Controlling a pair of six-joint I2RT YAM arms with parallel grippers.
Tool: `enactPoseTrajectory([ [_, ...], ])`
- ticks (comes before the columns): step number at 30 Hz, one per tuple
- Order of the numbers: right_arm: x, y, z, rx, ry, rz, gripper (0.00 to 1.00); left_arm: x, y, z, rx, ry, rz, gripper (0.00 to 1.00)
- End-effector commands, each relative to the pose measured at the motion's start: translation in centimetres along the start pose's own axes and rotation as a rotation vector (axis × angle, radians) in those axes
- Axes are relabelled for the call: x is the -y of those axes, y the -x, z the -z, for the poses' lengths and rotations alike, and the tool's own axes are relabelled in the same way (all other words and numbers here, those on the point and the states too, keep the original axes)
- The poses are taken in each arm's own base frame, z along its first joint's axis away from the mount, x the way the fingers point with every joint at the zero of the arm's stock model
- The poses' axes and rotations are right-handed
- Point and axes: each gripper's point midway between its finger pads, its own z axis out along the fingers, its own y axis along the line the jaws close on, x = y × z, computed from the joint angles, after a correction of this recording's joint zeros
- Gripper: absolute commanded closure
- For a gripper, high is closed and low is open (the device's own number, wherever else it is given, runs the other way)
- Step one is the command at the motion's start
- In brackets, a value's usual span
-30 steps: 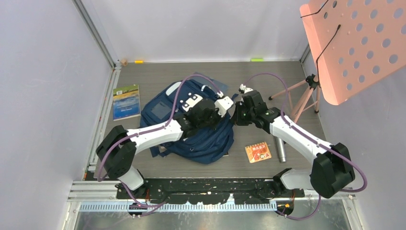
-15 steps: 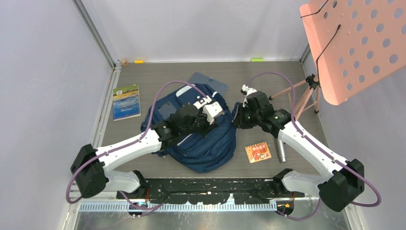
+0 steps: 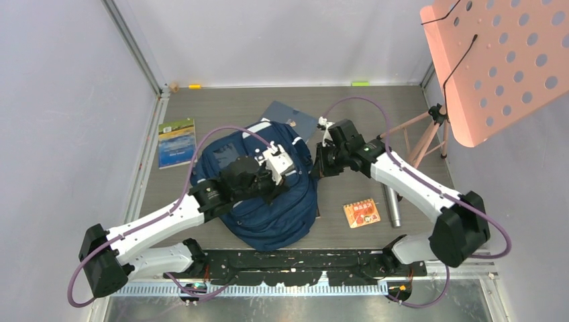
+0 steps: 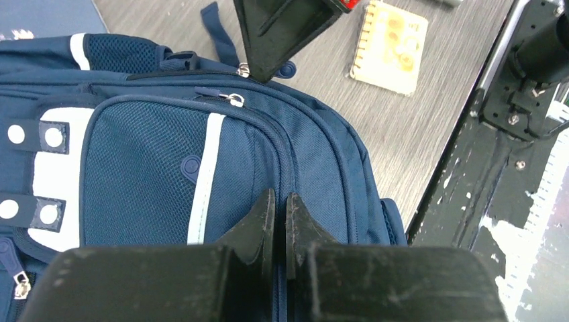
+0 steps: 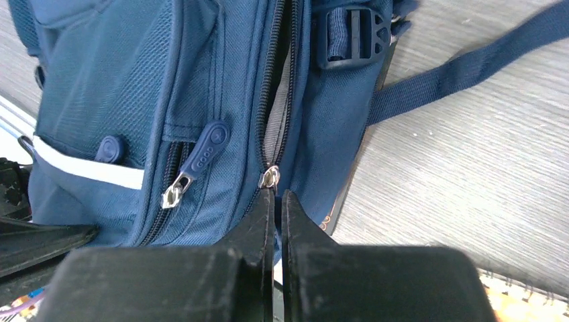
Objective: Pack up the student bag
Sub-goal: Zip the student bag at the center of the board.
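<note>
The student bag [image 3: 268, 221], navy with white stripes, lies front-up in the middle of the table. My left gripper [image 4: 282, 201] is shut, pinching the zip seam on the bag's [image 4: 161, 168] near right side. My right gripper [image 5: 276, 198] is shut at the bag's [image 5: 107, 87] right edge; the silver slider [image 5: 270, 178] of the main zip sits at its tips, the pull hidden between them. Above the slider the zip gapes a little and shows grey lining. In the top view the right gripper [image 3: 315, 168] touches the bag's right side, and the left gripper [image 3: 285, 176] lies on top.
A green and blue book [image 3: 177, 142] lies at the left. A flat blue notebook [image 3: 295, 117] sticks out behind the bag. An orange spiral notepad [image 3: 361, 213] and a metal cylinder [image 3: 391, 208] lie at the right. A pink perforated stand [image 3: 496, 60] on tripod legs [image 3: 419, 137] fills the back right.
The bag has shifted left and nearer, uncovering the blue notebook behind it. The left arm swung left and its gripper closed on the bag. The right gripper moved slightly left with the bag's edge.
</note>
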Motion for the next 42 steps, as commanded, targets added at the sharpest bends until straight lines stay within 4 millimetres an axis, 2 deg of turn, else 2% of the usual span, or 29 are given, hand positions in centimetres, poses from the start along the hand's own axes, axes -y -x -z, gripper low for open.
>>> enactPoseTrajectory([
  [1,6.7,5.8,-1.5,0.191,-0.293,-0.001,1.00,3.3,-4.4,3.2,-0.204,-0.133,0.091,1.00],
  [5,6.9,7.2,-3.2,0.219,-0.287,-0.004,1.00,4.0,-4.7,3.9,-0.222,-0.169,0.099,1.00],
  [12,8.8,8.8,-6.2,0.210,-0.344,-0.019,1.00,6.1,-4.5,5.4,-0.245,-0.279,0.124,1.00],
  [20,6.9,12.1,-8.4,0.248,-0.241,0.044,1.00,7.0,-6.2,5.6,-0.328,-0.338,0.143,1.00],
  [23,7.9,12.9,-9.4,0.249,-0.276,0.066,1.00,7.4,-6.7,5.7,-0.361,-0.369,0.146,1.00],
  [27,8.3,14.3,-9.8,0.248,-0.259,0.086,1.00,7.7,-7.2,5.8,-0.396,-0.389,0.150,1.00],
  [31,7.4,15.6,-9.0,0.277,-0.202,0.122,1.00,7.8,-7.4,5.5,-0.413,-0.400,0.157,1.00],
  [34,7.6,16.9,-8.2,0.320,-0.209,0.136,1.00,8.2,-7.7,5.4,-0.432,-0.423,0.166,1.00],
  [39,7.7,19.3,-7.8,0.352,-0.205,0.159,1.00,8.9,-7.1,5.3,-0.432,-0.471,0.164,1.00],
  [42,7.1,19.6,-8.7,0.337,-0.161,0.186,0.99,9.3,-6.1,5.0,-0.411,-0.506,0.159,1.00],
])
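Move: The right hand already pinches the main zip's slider pull; the far end of the still-open zip lies roughly 9 cm ahead and 6 cm to its left, a touch lower. The pocket zip pull is about 4 cm left and 2 cm back; the orange notepad on the table is some 17 cm right, 13 cm back and 12 cm below. The left hand has the front pocket's piping between its fingers, with the main zip slider about 8 cm ahead, 12 cm right and 4 cm below. Left, forward and down, the right hand draws the main slider along the bag's side towards the open end of the zip, about 6 cm left and 6 cm forward; it sinks nearly 6 cm, then eases up slightly, turning some 15 degrees, mostly counter-clockwise. The left hand keeps its pinch on the pocket piping and lowers it about 4 cm, drifting a little left and back and tilting some 15 degrees. ##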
